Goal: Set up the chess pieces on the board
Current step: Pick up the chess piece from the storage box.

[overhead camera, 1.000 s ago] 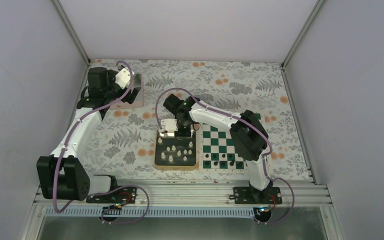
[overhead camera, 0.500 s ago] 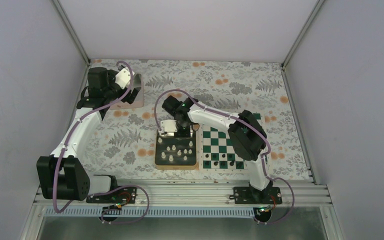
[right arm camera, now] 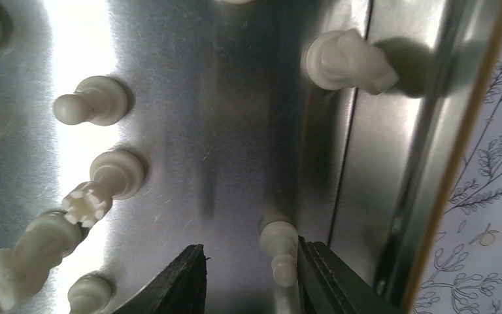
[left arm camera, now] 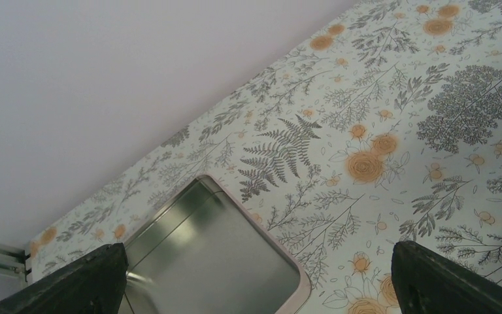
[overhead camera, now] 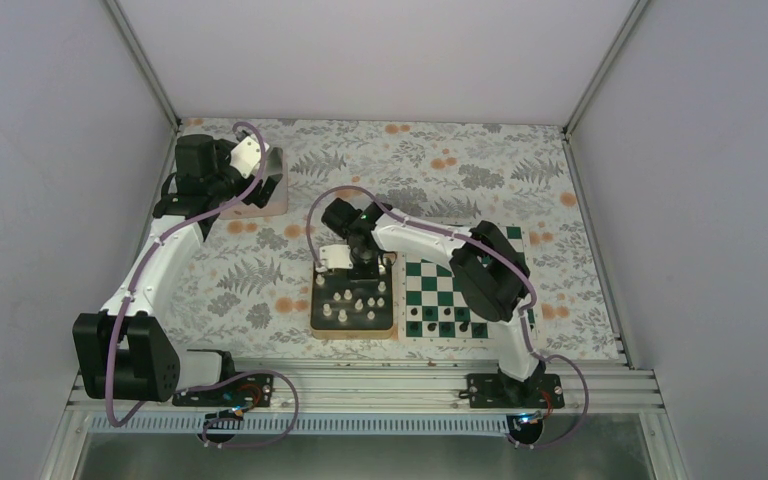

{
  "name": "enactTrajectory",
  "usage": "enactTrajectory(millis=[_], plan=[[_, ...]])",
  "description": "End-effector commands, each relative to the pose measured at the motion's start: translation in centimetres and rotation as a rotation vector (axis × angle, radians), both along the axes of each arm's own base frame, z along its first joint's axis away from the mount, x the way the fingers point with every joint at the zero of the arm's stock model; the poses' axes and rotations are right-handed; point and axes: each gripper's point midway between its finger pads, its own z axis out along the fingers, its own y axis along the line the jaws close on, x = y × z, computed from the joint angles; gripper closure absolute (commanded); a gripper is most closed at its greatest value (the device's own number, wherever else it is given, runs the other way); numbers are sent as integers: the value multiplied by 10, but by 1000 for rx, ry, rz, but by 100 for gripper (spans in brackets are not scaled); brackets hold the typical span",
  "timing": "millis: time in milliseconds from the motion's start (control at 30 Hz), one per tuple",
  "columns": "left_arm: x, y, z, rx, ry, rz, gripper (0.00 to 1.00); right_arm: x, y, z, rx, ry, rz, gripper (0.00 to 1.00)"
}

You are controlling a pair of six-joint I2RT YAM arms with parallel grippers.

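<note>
Several white chess pieces [overhead camera: 358, 303] stand in a gold-rimmed tray [overhead camera: 352, 331] left of the green-and-white board [overhead camera: 441, 285]. My right gripper [overhead camera: 360, 268] hangs low over the tray's far end. In the right wrist view the right gripper [right arm camera: 251, 278] is open, and a white pawn [right arm camera: 280, 252] stands between the jaws, close against the right finger [right arm camera: 327, 281] and well apart from the left finger [right arm camera: 186, 281]. My left gripper [overhead camera: 252, 178] is at the far left, open wide in its wrist view [left arm camera: 261, 284] with nothing between the fingers.
Black pieces [overhead camera: 447, 327] line the board's near row. A silver tin [left arm camera: 216, 261] lies under the left gripper on the floral tablecloth. More white pieces [right arm camera: 91, 101] stand left of the right jaws. The tray's wall [right arm camera: 425, 163] runs close on their right.
The right arm has settled lower over the tray's far end. The left arm has not moved.
</note>
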Motion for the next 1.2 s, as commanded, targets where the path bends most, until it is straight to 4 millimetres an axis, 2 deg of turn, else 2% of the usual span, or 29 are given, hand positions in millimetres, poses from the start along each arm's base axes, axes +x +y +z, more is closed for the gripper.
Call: enactTrajectory(millis=[0, 133, 267, 467, 633, 767, 933, 1033, 1167], plan=[[-2, -4, 9, -9, -27, -28, 0, -1, -1, -12, -26, -13, -6, 62], [-2, -4, 10, -10, -26, -30, 0, -3, 0, -13, -21, -4, 1, 62], [-2, -4, 9, -9, -22, -29, 0, -5, -2, -19, -34, 9, 7, 67], [-2, -4, 8, -9, -22, -31, 0, -8, -1, -17, -25, 20, 14, 84], [-2, -4, 8, -9, -23, -31, 0, -8, 0, -8, -12, 20, 12, 90], [-2, -4, 9, -8, -24, -29, 0, -9, 0, 18, 29, 23, 10, 94], [-2, -4, 10, -6, -27, -28, 0, 5, -13, 68, 81, -18, -36, 94], [-3, -3, 10, -5, -26, -27, 0, 22, -32, 103, 126, -56, -90, 94], [-3, -3, 11, -4, -29, -26, 0, 60, -79, 136, 160, -131, -210, 93]])
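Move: The pale chess piece stands almost between the right hand's open fingers, about 1 cm ahead of centre, its middle about 2 cm below. The knight is some 3 cm ahead and 6 cm left of that hand, the rook 4 cm back and 2 cm left, a pawn 4 cm back and 5 cm left. From the left hand, the chess piece lies about 14 cm back, 23 cm right and 23 cm below. The right hand sinks 1 cm, pinches the chess piece, then lifts it about 10 cm, finally veering forward-right. ##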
